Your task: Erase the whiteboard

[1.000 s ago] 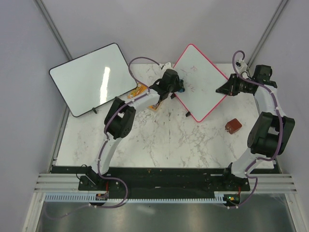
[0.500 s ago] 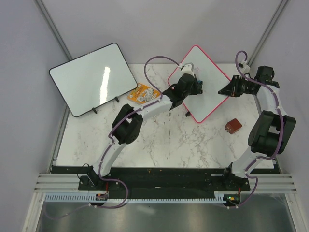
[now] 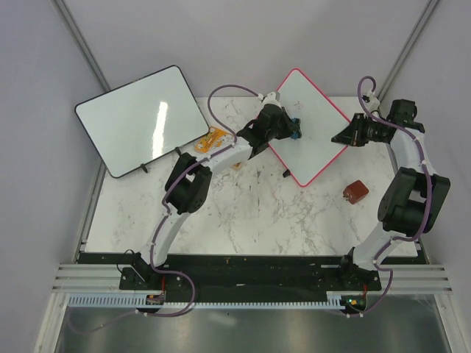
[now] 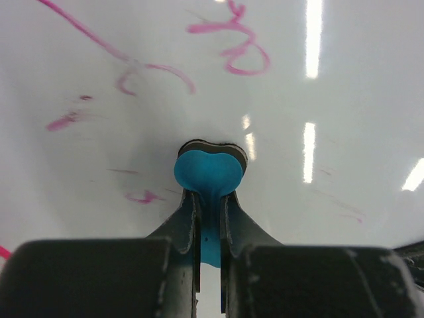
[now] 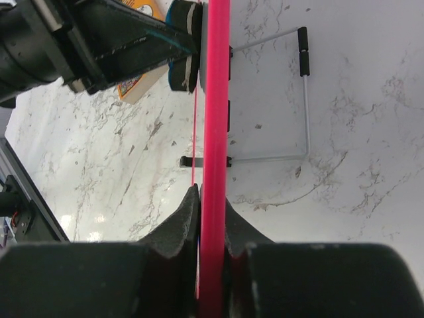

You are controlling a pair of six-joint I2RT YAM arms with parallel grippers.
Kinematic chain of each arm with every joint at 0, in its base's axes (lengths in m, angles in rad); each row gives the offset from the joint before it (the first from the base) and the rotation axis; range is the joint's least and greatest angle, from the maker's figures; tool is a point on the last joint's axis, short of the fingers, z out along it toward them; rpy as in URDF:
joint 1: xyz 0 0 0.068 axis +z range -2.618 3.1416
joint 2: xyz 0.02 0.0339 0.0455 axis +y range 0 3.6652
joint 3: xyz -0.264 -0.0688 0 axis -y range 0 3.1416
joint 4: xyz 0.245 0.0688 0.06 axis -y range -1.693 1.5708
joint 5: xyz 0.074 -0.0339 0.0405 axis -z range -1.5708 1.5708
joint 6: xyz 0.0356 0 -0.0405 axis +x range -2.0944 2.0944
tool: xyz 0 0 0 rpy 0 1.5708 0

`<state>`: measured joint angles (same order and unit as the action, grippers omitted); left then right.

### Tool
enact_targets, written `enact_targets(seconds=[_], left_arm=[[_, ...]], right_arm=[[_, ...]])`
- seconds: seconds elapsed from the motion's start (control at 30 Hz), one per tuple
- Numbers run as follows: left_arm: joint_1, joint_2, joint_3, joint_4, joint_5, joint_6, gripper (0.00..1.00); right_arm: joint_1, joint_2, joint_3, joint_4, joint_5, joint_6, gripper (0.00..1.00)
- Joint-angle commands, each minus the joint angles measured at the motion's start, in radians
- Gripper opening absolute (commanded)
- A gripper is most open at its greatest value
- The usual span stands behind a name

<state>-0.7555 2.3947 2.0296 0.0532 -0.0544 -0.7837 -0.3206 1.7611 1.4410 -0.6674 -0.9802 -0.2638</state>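
The whiteboard [image 3: 313, 151], pink-framed and turned like a diamond, stands propped at the back of the table. In the top view my left gripper [image 3: 291, 130] reaches onto its left half. In the left wrist view it [image 4: 209, 199] is shut on a blue eraser [image 4: 208, 171], which presses flat against the whiteboard's face [image 4: 344, 79]. Pink handwriting [image 4: 233, 48] remains above and to the left of the eraser. My right gripper [image 3: 341, 137] is shut on the board's right corner; the pink frame [image 5: 216, 99] runs between its jaws [image 5: 212, 195].
A larger black-framed whiteboard [image 3: 140, 118] leans at the back left. An orange packet [image 3: 214, 138] lies under my left arm. A small brown block [image 3: 356, 192] sits on the marble at the right. The board's wire stand [image 5: 303, 99] rests behind it.
My left gripper swept the eraser right across the board from its left edge, then came back a little left. The right gripper kept its hold on the corner.
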Motion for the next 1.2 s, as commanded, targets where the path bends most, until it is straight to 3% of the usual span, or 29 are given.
enact_targets(seconds=[0.0, 0.17, 0.5, 0.7, 0.87, 1.17], left_arm=[[0.074, 0.044, -0.067, -0.115, -0.059, -0.063, 0.02], [0.042, 0.057, -0.097, -0.102, -0.032, -0.069, 0.02], [-0.204, 0.015, -0.126, -0.009, 0.008, 0.003, 0.02], [-0.277, 0.011, -0.152, 0.025, 0.050, -0.008, 0.02], [-0.243, 0.008, -0.155, 0.011, -0.007, -0.014, 0.02], [-0.015, -0.026, -0.253, -0.026, -0.070, -0.066, 0.02]], right_arm=[[0.080, 0.037, -0.033, -0.083, 0.046, -0.265, 0.00], [0.080, 0.038, -0.033, -0.087, 0.046, -0.270, 0.00], [0.080, 0.035, -0.031, -0.092, 0.046, -0.273, 0.00], [0.080, 0.034, -0.030, -0.092, 0.046, -0.275, 0.00], [0.078, 0.032, -0.030, -0.093, 0.046, -0.275, 0.00], [0.078, 0.029, -0.031, -0.093, 0.044, -0.276, 0.00]])
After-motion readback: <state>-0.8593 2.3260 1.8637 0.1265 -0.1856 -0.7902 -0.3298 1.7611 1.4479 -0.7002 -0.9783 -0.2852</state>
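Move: From the left hand, which already presses the blue eraser to the board, a short pink stroke lies about 4 cm ahead, 2 cm left and 3 cm lower. Uncleared pink figures are some 7 cm straight ahead, 3 cm higher; the board's black lower clip is about 13 cm back, level sideways, 12 cm below. From the right hand, pinching the board's right edge, the stroke is roughly 7 cm ahead, 18 cm left and 4 cm lower. Still pressed to the board's face, the eraser in the left hand first slides about 5 cm left, down and forward, then sweeps back and to the right some 8 cm towards the board's lower edge, easing forward-left at the very end. The grip on the eraser stays shut; the right hand keeps pinching the edge, holding the board nearly still. ##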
